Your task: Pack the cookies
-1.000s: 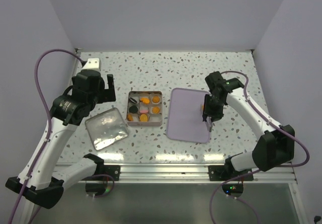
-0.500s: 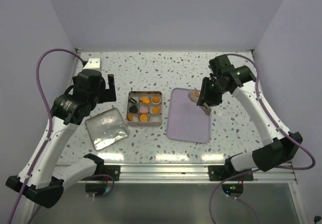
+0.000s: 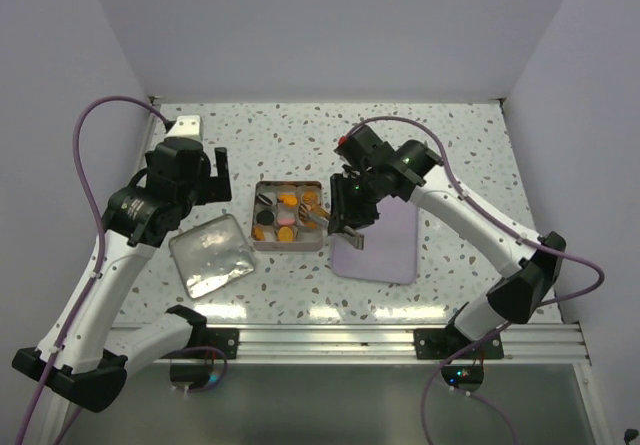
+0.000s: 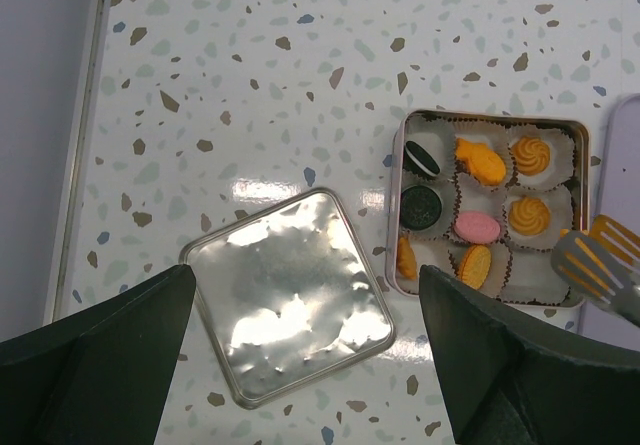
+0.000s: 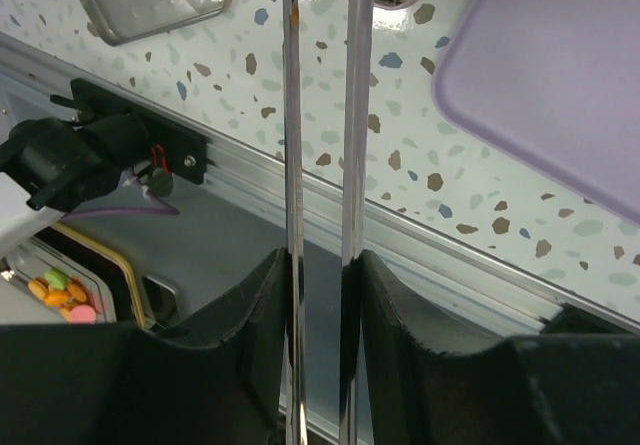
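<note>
The cookies lie in paper cups inside a square tin (image 3: 288, 249), (image 4: 490, 116): two black ones (image 4: 420, 205), a pink one (image 4: 477, 227) and several orange ones (image 4: 531, 215). My right gripper (image 3: 350, 215), (image 5: 320, 265) is shut on metal tongs (image 5: 318, 115), whose slotted tips (image 4: 585, 265) hover at the tin's right edge. An orange cookie (image 4: 612, 237), (image 3: 318, 208) sits between those tips. My left gripper (image 3: 215, 170), (image 4: 305, 285) hangs open above the tin's lid (image 4: 290, 295), holding nothing.
The shiny lid (image 3: 210, 255), (image 5: 150, 0) lies left of the tin. A purple mat (image 3: 385, 240), (image 5: 560, 95) lies right of it. A small white bracket (image 3: 183, 125) sits on my left arm's wrist. The table's metal front rail (image 3: 330, 340) runs along the near edge.
My right arm has swung left from over the purple mat to the tin's right edge, carrying the tongs and the orange cookie. The left arm has stayed still.
</note>
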You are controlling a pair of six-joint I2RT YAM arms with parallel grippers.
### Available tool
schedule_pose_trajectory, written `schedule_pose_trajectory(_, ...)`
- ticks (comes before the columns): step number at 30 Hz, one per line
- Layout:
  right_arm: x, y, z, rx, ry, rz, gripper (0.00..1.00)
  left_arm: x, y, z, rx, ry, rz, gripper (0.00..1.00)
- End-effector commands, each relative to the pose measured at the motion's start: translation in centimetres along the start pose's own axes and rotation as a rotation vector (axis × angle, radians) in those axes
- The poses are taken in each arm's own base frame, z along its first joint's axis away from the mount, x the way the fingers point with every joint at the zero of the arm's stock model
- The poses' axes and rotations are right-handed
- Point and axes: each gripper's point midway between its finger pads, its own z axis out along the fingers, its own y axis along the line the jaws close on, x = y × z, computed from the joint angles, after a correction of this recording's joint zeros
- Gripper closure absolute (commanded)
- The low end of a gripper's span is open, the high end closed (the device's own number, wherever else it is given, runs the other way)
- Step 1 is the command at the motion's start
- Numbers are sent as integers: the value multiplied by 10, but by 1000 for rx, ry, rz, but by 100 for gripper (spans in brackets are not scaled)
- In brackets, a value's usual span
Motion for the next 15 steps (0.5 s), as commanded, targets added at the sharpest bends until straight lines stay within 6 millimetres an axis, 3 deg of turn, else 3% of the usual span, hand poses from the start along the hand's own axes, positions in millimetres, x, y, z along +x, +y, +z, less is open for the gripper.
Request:
schedule_pose_trajectory(1, -4, 20, 9, -54, -22, -11, 71, -15, 2, -6, -1, -51, -17, 0)
schedule_pose_trajectory(4, -3, 19, 25, -43, 0, -16, 71, -10, 2, -6, 1, -39, -25, 0)
schedule_pose_trajectory(15, 12, -7, 48, 21, 41, -25, 70, -9, 5, -5, -4, -32, -47, 0)
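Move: The orange cookie is already in the right gripper. Its goal, the box's one empty cell at the near right corner, lies about 3 cm left, 1 cm back and 11 cm below. From the right hand, the nearer swirl cookie is 3 cm left and 2 cm ahead, the sandwich cookie 8 cm left and 1 cm back, and the tray's middle 10 cm right and 1 cm ahead. From the left hand, that cell is roughly 15 cm right, 7 cm back, 17 cm below. Lower the right gripper about 5 cm towards the empty corner cell, easing it some 2 cm to the left as the descent begins. Keep the fingers closed on the orange cookie and let the wrist tilt only slightly, stopping short of letting go. ##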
